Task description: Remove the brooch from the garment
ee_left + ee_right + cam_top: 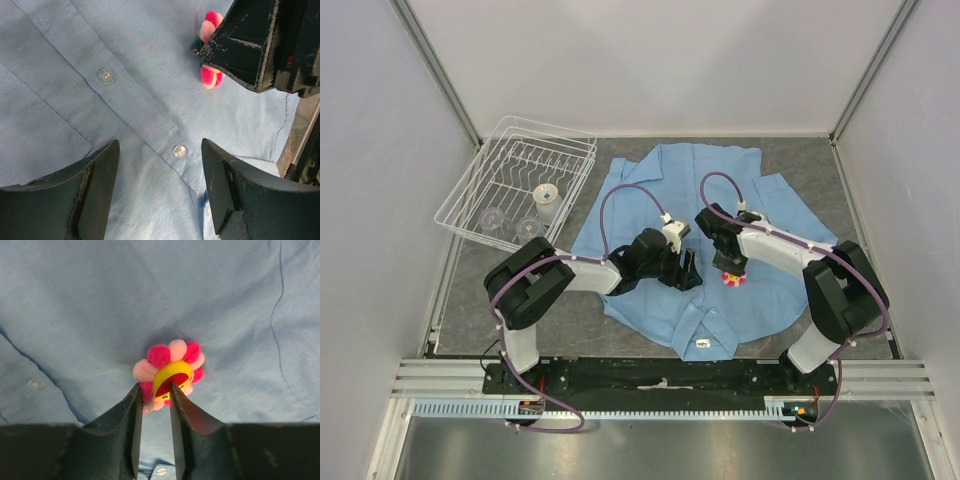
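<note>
The light blue garment (650,190) lies spread flat on the grey table, its collar toward the arms. The brooch (732,281), a small flower of pink and red pom-poms round a yellow centre, sits on the shirt's right half. My right gripper (155,387) reaches down on it, with its two fingers pinching the lower edge of the brooch (172,362) against the cloth (100,290). My left gripper (160,150) hovers open just left of it over the button placket (178,151), with nothing between its fingers. From the left wrist, the brooch (210,77) peeks out beside the right finger (245,45).
A white wire dish rack (485,180) holding glasses and a small cup stands at the back left. White enclosure walls bound the table on three sides. A small white label (701,344) marks the collar near the front edge.
</note>
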`<state>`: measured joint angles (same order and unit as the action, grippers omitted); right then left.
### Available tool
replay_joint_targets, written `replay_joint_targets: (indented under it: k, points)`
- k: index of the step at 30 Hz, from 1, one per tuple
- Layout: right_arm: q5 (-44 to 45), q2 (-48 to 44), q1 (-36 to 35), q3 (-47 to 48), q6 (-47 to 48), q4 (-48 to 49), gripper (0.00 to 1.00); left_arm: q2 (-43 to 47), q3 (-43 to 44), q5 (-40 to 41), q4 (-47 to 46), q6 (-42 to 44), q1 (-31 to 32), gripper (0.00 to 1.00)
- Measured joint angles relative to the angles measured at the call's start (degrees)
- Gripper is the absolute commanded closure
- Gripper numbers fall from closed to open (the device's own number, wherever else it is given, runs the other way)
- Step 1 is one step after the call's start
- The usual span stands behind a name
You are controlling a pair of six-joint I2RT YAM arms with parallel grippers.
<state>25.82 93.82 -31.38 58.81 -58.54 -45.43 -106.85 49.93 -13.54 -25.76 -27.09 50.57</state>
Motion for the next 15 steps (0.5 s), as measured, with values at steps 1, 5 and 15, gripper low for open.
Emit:
replay_joint_targets:
  k: [1, 5, 15]
  points:
    - [-0.04, -0.02, 0.07, -0.33, 0.00, 0.37, 0.80, 0.13, -0.13, 0.04, -0.04, 0.04, 0.00, 0.27]
    - [-0.63, -1.33, 0.26, -2.16, -0.28, 2.67, 0.99, 0.39, -0.31, 0.07, -0.15, 0.17, 0.00, 0.27]
    - [-3.10, -14.99, 0.94, -12.00, 1.49, 15.39, 1.00, 1.77, -0.28, -0.04, 0.68, 0.17, -0.02, 0.27]
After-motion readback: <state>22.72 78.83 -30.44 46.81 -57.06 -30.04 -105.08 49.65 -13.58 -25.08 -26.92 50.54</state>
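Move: The brooch sits practically at the right fingertips, its middle some 1 cm to the right and 1 cm below them, about level in reach. The shirt's button strip runs about 7 cm to the left of this hand, roughly 2 cm lower. The collar's white tag lies about 12 cm back and 6 cm left. From the left hand the brooch is about 9 cm to the right, 1 cm ahead and a little lower. After a slight dip, the right hand rises about 2.5 cm off the shirt, easing 1 cm to the left, while its half-open fingers close fully and pinch the brooch's near petal edge. As it climbs, the wrist tilts some 15 to 20 degrees, swinging the fingertips forward and to the left; the grip holds. ##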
